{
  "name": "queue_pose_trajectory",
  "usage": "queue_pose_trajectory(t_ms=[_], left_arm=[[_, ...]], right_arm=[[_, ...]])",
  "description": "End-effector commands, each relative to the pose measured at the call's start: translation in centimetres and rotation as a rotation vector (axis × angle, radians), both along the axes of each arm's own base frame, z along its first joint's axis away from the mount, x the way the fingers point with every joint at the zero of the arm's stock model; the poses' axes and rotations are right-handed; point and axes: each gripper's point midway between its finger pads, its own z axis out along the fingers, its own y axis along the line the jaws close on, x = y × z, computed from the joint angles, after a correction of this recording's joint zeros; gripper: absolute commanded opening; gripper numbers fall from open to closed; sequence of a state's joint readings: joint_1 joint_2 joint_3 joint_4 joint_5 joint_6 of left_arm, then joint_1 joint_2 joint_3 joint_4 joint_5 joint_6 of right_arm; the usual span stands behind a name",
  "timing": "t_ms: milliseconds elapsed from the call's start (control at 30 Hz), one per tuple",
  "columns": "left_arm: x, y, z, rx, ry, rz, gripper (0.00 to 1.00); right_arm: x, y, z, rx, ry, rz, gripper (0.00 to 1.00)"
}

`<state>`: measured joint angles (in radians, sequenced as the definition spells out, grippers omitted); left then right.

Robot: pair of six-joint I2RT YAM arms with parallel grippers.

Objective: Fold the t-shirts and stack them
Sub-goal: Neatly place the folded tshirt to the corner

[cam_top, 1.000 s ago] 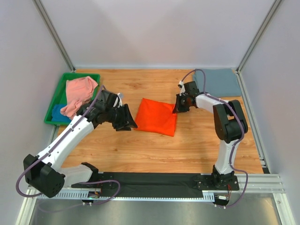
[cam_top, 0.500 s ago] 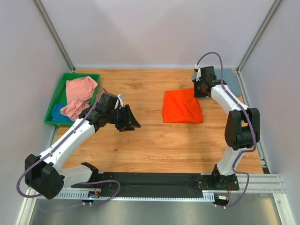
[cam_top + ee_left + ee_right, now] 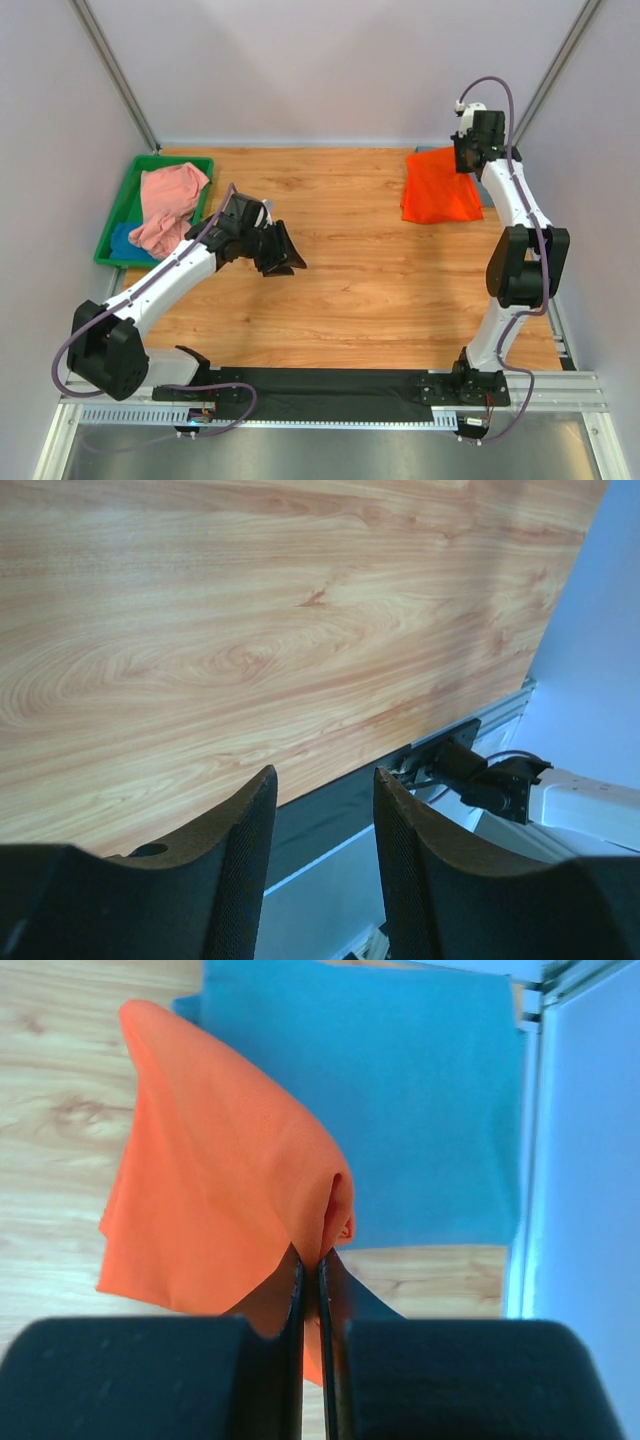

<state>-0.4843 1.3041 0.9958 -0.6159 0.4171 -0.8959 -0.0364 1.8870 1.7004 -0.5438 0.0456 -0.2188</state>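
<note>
A folded bright orange t-shirt hangs at the far right of the table, pinched at one edge by my shut right gripper. The right wrist view shows the orange cloth bunched between the closed fingers of that gripper. It drapes over the left part of a flat folded slate grey-blue t-shirt. My left gripper hovers over the table's middle left. In the left wrist view it is open with nothing between its fingers. A salmon pink t-shirt and a blue one lie crumpled in the tray.
The green plastic tray sits at the far left against the wall. Frame posts and white walls close in the table on three sides. A black strip and a metal rail run along the near edge.
My right gripper has carried the orange t-shirt from the table's middle to the far right corner, over the grey-blue shirt. The left arm has shifted slightly right, still open.
</note>
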Motion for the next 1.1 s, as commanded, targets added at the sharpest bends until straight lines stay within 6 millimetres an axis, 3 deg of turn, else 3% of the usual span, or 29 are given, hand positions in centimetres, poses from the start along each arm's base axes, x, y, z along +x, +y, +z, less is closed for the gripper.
queue_pose_trajectory(t_ms=[0,67,100,167,200,300,367,400,433,467,500,567,600,667,700,733,833,867,933,967,1000,1033,1067], left_arm=[[1.3,-0.9,0.8,-0.039,-0.035,0.021,0.50],[1.5,-1.0,0.6,-0.035,-0.022,0.030,0.50],[1.5,-1.0,0.6,-0.033,-0.019,0.029,0.50],[1.5,-1.0,1.0,-0.017,-0.025,0.034,0.50],[1.4,-0.9,1.1,-0.011,-0.030,0.033,0.50],[1.5,-0.5,1.1,0.015,-0.026,0.055,0.50],[1.3,-0.3,1.1,0.030,-0.013,0.062,0.50],[1.3,-0.2,1.1,0.037,-0.009,0.061,0.50],[1.1,0.1,1.1,0.054,-0.003,0.066,0.50],[1.1,0.3,1.1,0.065,0.001,0.069,0.50],[1.0,0.5,1.1,0.074,0.003,0.073,0.50],[0.9,1.1,1.0,0.106,0.005,0.084,0.50],[0.8,1.3,0.8,0.119,0.012,0.085,0.50],[0.7,1.6,0.4,0.142,0.022,0.087,0.50],[0.7,1.6,0.2,0.145,0.030,0.089,0.50],[0.6,1.7,0.0,0.149,0.039,0.090,0.50],[0.5,1.6,-0.5,0.157,0.057,0.089,0.50],[0.5,1.6,-0.6,0.159,0.057,0.088,0.50],[0.5,1.4,-0.3,0.155,0.051,0.087,0.50],[0.6,1.4,-0.1,0.151,0.049,0.088,0.50],[0.6,1.2,0.3,0.142,0.038,0.084,0.50],[0.8,1.0,0.9,0.133,0.025,0.081,0.50],[0.9,0.9,1.4,0.125,0.011,0.077,0.50]], right_arm=[[2.4,-2.8,3.3,-0.036,-0.088,0.024,0.00],[3.2,-3.7,3.8,-0.012,-0.102,0.037,0.00],[4.1,-3.8,5.7,0.001,-0.152,0.054,0.00],[5.2,-4.7,4.8,0.043,-0.131,0.061,0.00],[7.3,-5.0,5.6,0.061,-0.160,0.073,0.00],[8.8,-6.3,4.1,0.107,-0.152,0.064,0.00],[10.0,-6.8,5.2,0.116,-0.208,0.083,0.00],[10.7,-6.9,3.9,0.133,-0.202,0.082,0.00],[11.5,-7.7,4.6,0.145,-0.243,0.073,0.00],[12.0,-7.8,4.1,0.172,-0.248,0.070,0.00],[12.8,-8.2,1.9,0.211,-0.227,0.048,0.00],[14.1,-8.9,1.3,0.215,-0.263,0.032,0.00],[14.8,-9.3,-0.4,0.225,-0.256,0.015,0.01],[16.0,-10.2,0.0,0.213,-0.312,0.001,0.01],[16.5,-10.8,-1.1,0.210,-0.316,-0.024,0.03],[17.0,-11.6,-0.7,0.206,-0.349,-0.055,0.06],[17.6,-13.6,-0.1,0.203,-0.405,-0.138,0.33],[17.6,-14.1,0.7,0.194,-0.423,-0.157,0.52],[17.2,-14.2,1.4,0.192,-0.429,-0.167,0.57],[17.0,-14.1,1.6,0.205,-0.427,-0.179,0.64],[16.5,-13.9,3.2,0.205,-0.441,-0.181,0.68],[15.9,-13.7,2.7,0.234,-0.416,-0.209,0.73],[15.3,-13.8,4.4,0.251,-0.431,-0.245,0.73]])
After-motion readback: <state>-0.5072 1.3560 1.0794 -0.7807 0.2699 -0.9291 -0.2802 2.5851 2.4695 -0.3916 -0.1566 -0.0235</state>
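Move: The red t-shirt already hangs from the right gripper's shut fingers. The folded blue t-shirt it is going onto has its middle about 7 cm ahead of that hand, 2 cm to its right and 16 cm below. The far right table corner lies some 18 cm ahead and 15 cm to the right of the hand, 17 cm below. From the left hand, the blue t-shirt is roughly 35 cm ahead, 37 cm to the right and 14 cm below. Carry the red t-shirt with the right gripper forward about 16 cm and right some 13 cm over the blue t-shirt towards the far right corner, rising slightly at first, then sinking about 11 cm. Tilt the fingers up nearer to level on the way, then open them wide at the bottom to let go of the cloth, and start back up. ##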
